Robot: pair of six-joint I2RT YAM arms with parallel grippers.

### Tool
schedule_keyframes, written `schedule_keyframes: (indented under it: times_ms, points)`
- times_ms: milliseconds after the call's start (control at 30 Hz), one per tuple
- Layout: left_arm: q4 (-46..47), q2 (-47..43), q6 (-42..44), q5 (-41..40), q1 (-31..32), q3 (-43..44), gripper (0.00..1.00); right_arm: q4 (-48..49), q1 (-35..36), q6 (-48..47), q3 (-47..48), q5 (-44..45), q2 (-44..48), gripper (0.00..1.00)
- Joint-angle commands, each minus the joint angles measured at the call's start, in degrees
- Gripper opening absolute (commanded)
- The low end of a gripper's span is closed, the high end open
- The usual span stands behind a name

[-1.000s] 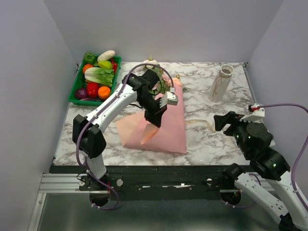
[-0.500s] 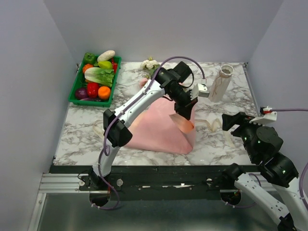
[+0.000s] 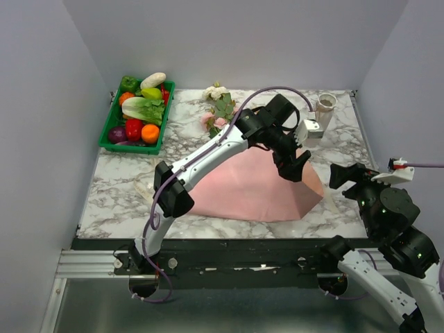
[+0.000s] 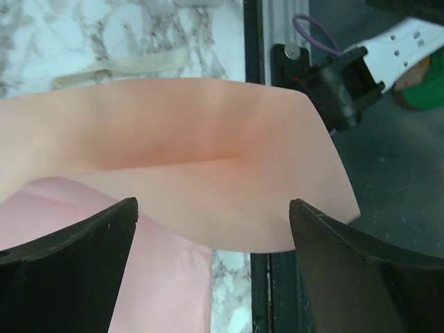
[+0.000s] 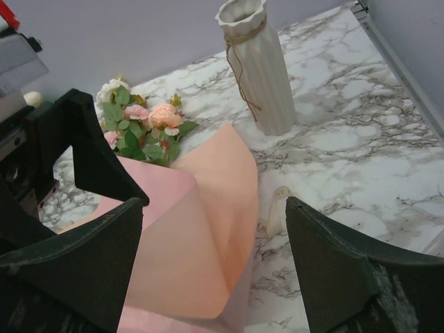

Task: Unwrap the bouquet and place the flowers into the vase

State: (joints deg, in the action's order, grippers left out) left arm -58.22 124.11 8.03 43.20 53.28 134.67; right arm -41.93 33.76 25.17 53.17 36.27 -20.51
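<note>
The bouquet's salmon-pink paper (image 3: 253,187) lies unfolded on the marble table, one flap arched up at its right end (image 5: 208,229). The flowers (image 3: 219,111), pink, peach and white roses with green leaves, lie bare at the paper's far edge (image 5: 146,128). The off-white ribbed vase (image 3: 322,116) stands upright at the back right (image 5: 257,69). My left gripper (image 3: 295,163) hovers open over the paper's right part, and the flap (image 4: 208,159) lies just beyond its fingertips, not gripped. My right gripper (image 3: 345,173) is open and empty, near the paper's right tip.
A green tray (image 3: 111,121) of vegetables sits at the back left. The loose cream ribbon (image 5: 277,211) lies on the marble beside the paper's right edge (image 4: 125,66). The table's front rail (image 3: 222,243) runs close below the paper.
My left gripper carried a paper flap from the middle over to the right, then opened and let it go. The paper now spreads wider and the flowers are uncovered. My right arm drew back rightward.
</note>
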Motion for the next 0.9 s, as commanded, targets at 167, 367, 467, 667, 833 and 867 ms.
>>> schedule_keyframes:
  times_ms: [167, 367, 467, 667, 833, 867]
  points:
    - [11.01, -14.85, -3.28, -8.48, -10.11, -18.01, 0.99, -1.66, -0.1, -3.1, 2.73, 2.84, -0.4, 0.91]
    - [15.75, -20.13, -4.61, -10.66, -21.01, -36.91, 0.99, 0.09, -0.1, -6.89, 5.63, 1.53, -1.81, 0.91]
    - [17.87, -20.32, -2.06, -14.44, -21.55, -43.87, 0.99, 1.5, -0.18, -6.45, 4.49, 0.04, -2.95, 0.9]
    - [20.42, -16.81, -1.35, -14.99, -25.5, -47.57, 0.98, 3.0, -0.1, -5.31, 2.73, -2.95, -3.92, 0.89]
    - [21.65, -14.52, -1.18, -11.12, -29.71, -46.96, 0.95, 3.61, -0.1, -5.04, 1.33, -4.28, -3.57, 0.89]
    - [21.65, -14.17, -1.0, -11.38, -29.98, -46.61, 0.95, 3.7, -0.18, -4.95, 1.15, -4.45, -3.66, 0.89]
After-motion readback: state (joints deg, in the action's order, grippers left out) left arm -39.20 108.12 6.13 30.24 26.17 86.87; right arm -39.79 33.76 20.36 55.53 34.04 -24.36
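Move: The flower-end edge of the pink wrapping paper lies about 26 cm ahead of the left hand, 19 cm to its left and 24 cm below. The flower heads sit some 9 cm beyond that edge; the vase stands about 27 cm ahead of the left hand and 9 cm to its right. From the right hand, the paper's edge is roughly 29 cm ahead, 34 cm left and 30 cm below. The open left hand sweeps some 20 cm left and forward, then sinks 15 towards the paper's flower-end edge. ##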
